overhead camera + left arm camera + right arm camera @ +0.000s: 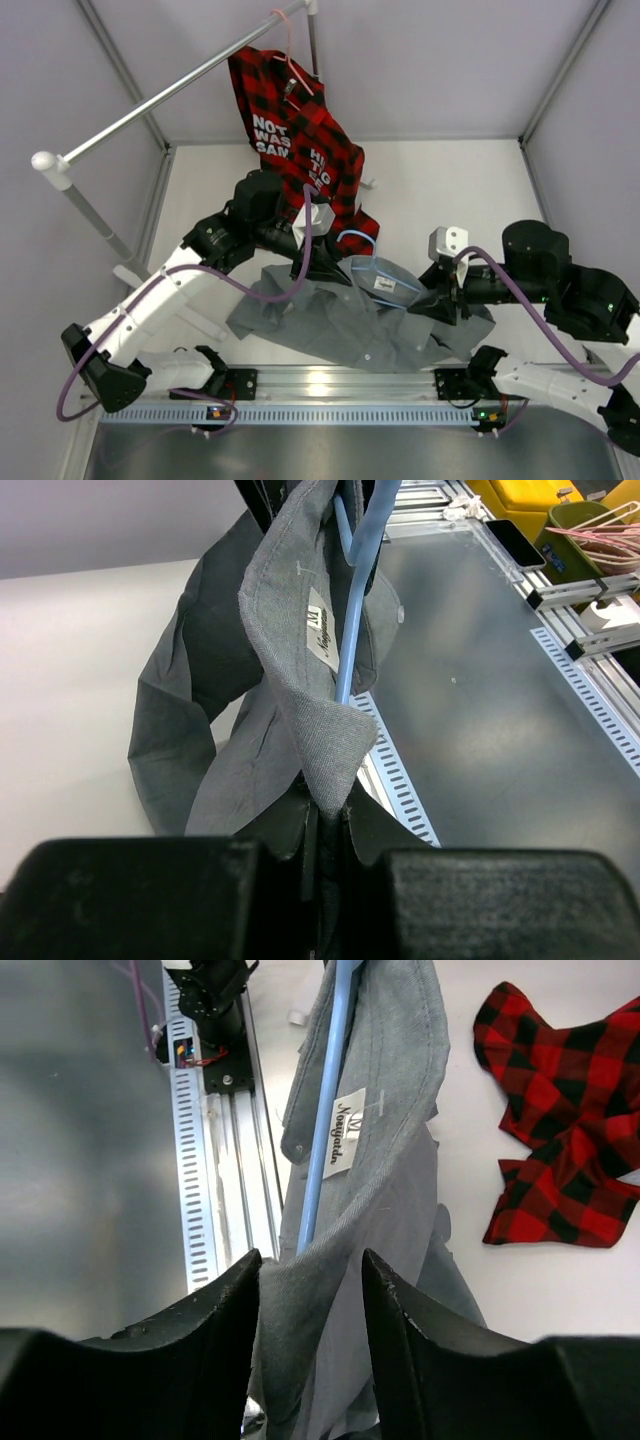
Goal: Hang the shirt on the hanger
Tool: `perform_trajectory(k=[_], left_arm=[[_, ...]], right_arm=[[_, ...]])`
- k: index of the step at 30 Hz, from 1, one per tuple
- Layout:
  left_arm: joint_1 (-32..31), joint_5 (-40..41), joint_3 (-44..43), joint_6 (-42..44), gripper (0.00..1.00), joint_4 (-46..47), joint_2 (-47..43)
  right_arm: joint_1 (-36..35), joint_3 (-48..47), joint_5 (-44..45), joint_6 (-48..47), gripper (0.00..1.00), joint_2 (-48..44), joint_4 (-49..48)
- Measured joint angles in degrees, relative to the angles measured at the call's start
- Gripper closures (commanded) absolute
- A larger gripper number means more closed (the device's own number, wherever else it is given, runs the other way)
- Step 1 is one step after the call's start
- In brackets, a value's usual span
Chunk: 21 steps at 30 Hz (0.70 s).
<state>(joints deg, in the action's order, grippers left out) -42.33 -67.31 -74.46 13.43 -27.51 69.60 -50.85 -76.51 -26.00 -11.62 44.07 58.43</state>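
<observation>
The grey shirt (340, 322) lies crumpled between the two arms, its collar lifted. The light-blue hanger (384, 288) is threaded into the collar, and its hook (356, 240) sticks out towards the back. My left gripper (320, 266) is shut on a fold of the collar (325, 745); the hanger (350, 630) runs up behind that fold. My right gripper (310, 1260) has its jaws apart around another fold of the shirt (400, 1190), with the left fingertip (245, 1275) against the cloth. The hanger (325, 1110) passes beside the white neck label.
A red-and-black plaid shirt (295, 130) hangs from a pink hanger (290, 55) on the metal rail (170, 95), its hem reaching the table (570, 1120). An aluminium rail (330, 380) runs along the near edge. A bin with pink hangers (600, 530) stands off the table.
</observation>
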Motion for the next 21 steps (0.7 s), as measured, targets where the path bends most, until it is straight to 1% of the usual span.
perform_trajectory(k=[2, 4, 6, 10, 12, 13, 15, 16, 20, 21], left_arm=[[0.0, 0.02, 0.0, 0.0, 1.0, -0.07, -0.33], [0.02, 0.02, -0.2, 0.04, 1.0, -0.57, -0.46], [0.04, 0.04, -0.39, 0.04, 1.0, -0.79, -0.46], [0.04, 0.02, -0.44, 0.04, 1.0, -0.85, -0.46], [0.04, 0.02, -0.5, 0.04, 1.0, -0.87, -0.44], [0.04, 0.04, -0.63, 0.02, 1.0, -1.03, -0.44], [0.07, 0.15, -0.81, -0.02, 1.0, -1.27, -0.44], [0.09, 0.22, -0.94, 0.0, 1.0, -1.44, -0.44], [0.2, 1.53, -1.68, -0.26, 1.0, -2.99, -0.46], [0.11, 2.84, -1.88, -0.5, 0.98, -3.02, -0.55]], right_arm=[[0.0, 0.0, -0.44, -0.46, 0.66, -0.11, 0.24], [0.0, -0.09, -0.35, -0.92, 0.71, -0.7, 1.51], [0.0, -0.24, 0.37, -1.07, 0.73, -1.38, 3.02], [0.0, -1.4, 0.85, -1.4, 0.82, -1.73, 5.51], [0.0, -2.08, 0.22, -1.55, 0.83, -1.18, 6.32], [0.0, -2.23, -0.09, -1.73, 0.87, -0.81, 6.51], [0.0, -2.36, -1.01, -2.03, 0.97, 0.22, 6.71], [0.0, -2.36, -1.29, -2.03, 1.0, 0.74, 6.75], [0.07, -2.34, -0.24, -0.92, 1.0, 0.74, 6.36], [0.07, -2.34, 1.03, -0.02, 1.0, 0.33, 6.05]])
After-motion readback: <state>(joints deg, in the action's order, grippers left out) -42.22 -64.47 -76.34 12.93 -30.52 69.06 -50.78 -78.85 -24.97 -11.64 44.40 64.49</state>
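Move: The right hand's half-open fingers already straddle the gray shirt's near shoulder, which lies right at its pads. The hanger tip tucked into that cloth is about 3 cm left and 1 cm ahead, the collar label some 6 cm left and 5 cm ahead, and the blue hook roughly 11 cm left and 12 cm ahead, much the same height. From the left hand, already holding the other shoulder, that near shoulder lies about 14 cm right and 5 cm back. Cloth comes between the right fingers as they shut from nearly half open to almost fully closed, pinching the shirt's shoulder just past the hanger tip. Meanwhile the right hand eases about 2 cm rightward, away from the left hand, and 1 cm back, sinking slightly before giving back a little at the end. The left hand keeps its pinch on the other shoulder and holds nearly still. ##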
